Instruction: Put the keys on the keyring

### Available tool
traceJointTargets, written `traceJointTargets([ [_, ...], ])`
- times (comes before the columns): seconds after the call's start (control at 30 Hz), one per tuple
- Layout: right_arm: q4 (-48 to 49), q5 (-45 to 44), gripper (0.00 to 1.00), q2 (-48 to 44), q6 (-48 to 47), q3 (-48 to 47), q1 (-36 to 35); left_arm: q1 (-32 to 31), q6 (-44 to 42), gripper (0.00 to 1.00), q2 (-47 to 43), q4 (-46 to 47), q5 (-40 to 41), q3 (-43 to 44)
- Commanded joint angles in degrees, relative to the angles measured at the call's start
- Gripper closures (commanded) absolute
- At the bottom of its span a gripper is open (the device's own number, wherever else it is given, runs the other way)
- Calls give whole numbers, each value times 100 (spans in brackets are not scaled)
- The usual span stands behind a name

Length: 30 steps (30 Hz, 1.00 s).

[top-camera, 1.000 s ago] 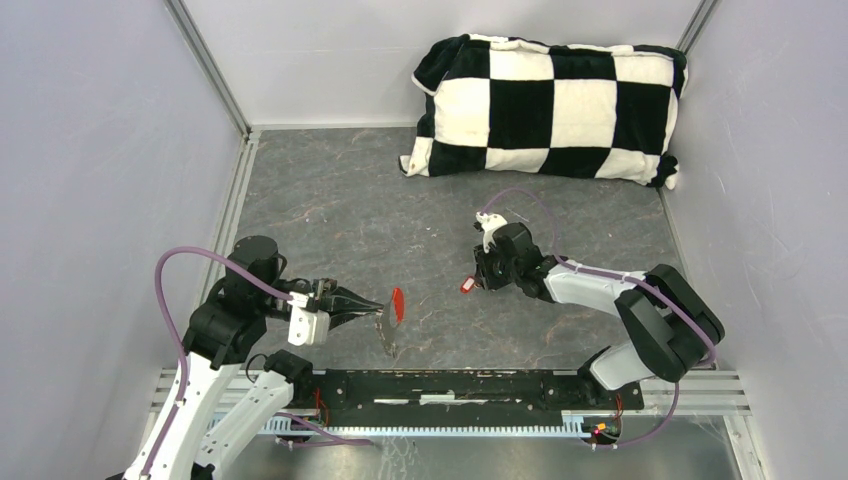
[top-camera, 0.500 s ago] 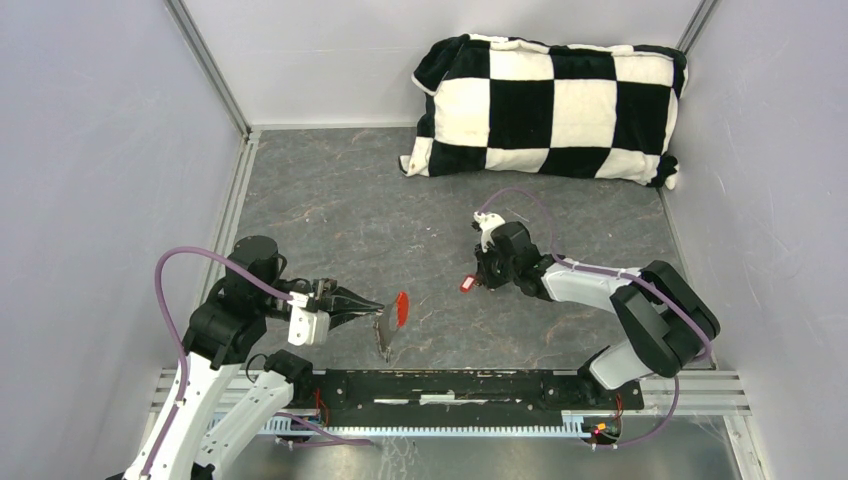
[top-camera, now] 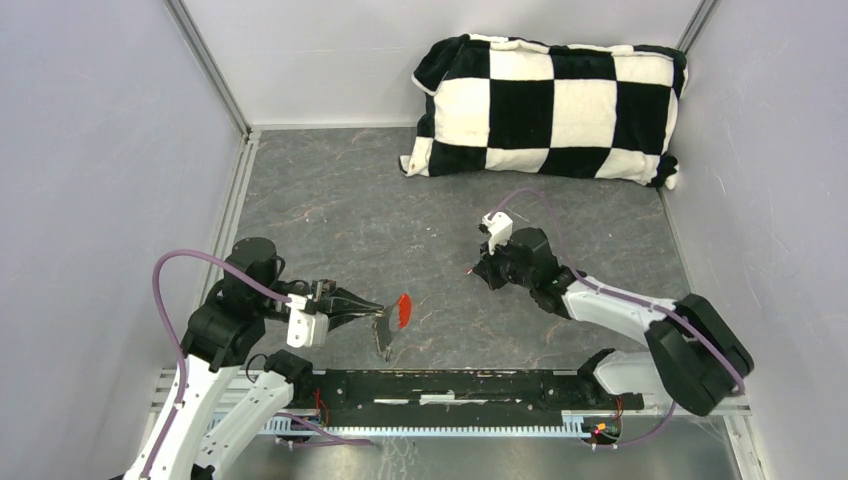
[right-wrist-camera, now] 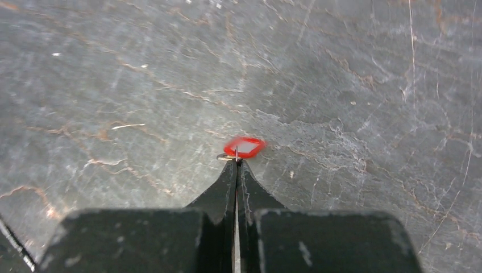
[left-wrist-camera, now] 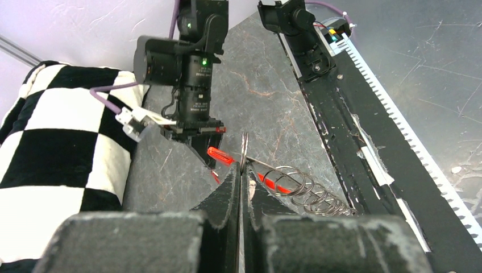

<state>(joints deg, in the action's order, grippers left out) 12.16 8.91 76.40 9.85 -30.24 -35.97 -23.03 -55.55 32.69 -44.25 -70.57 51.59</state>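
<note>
My left gripper is shut on a thin silver ring of the keyring and holds it above the table. The red oval fob sticks out just past the tips. The chain of rings hangs to the side. My right gripper is at mid-table, shut on the red-headed key. It pinches the key's thin metal part, and the red head shows just beyond the tips. In the top view that key is almost hidden by the fingers.
A black-and-white checkered pillow lies at the back right. A black rail runs along the near edge between the arm bases. Grey walls close in the left and right sides.
The right gripper has shut on the red-headed key. Its wrist has turned and shifted slightly back, and its elbow has swung right. The left gripper still holds the keyring, and the fob has swung a little.
</note>
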Motion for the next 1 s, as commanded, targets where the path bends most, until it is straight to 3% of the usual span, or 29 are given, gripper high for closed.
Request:
traceJointTargets([
  [0.0, 698, 726, 100, -691, -557, 271, -3, -33, 308, 98, -5, 95, -45, 88],
  [0.2, 350, 1717, 100, -1695, -1216, 278, -129, -27, 404, 98, 74, 94, -99, 105],
  [0.37, -185, 1803, 100, -2372, -1044, 29, -367, -33, 541, 98, 150, 89, -232, 75],
  [0.6, -1094, 3029, 100, -2548, -1556, -832, -887, -29, 717, 98, 412, 76, -435, 129],
  [0.97, -2347, 2738, 100, -2409, -3655, -2219, -1701, -27, 832, 98, 564, 91, -567, 162],
])
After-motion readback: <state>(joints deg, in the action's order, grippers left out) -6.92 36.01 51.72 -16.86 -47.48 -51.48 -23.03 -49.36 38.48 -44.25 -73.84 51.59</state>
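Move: The right hand, a few cm off the table, already pinches the key with the red tag at its fingertips; the keyring it is being taken to hangs about 20 cm back, 16 cm left and 19 cm above. The keyring's red handle is some 17 cm back, 14 cm left and 19 cm up from the right hand. The left hand already holds the keyring by one end, its middle about 1 cm back, 2 cm right and 5 cm below those fingertips. With fingers shut on the red-tagged key, the right hand climbs about 22 cm while drawing back 14 cm and moving 7 cm left, straight on towards the keyring, and swings counter-clockwise some 50 degrees as its fingertips come up from a downward slant to point left at the left hand, nearly level. The left hand keeps its pinch on the keyring and, after a short hold, sinks about 1 cm and rolls some 10 degrees about its own fingers. ##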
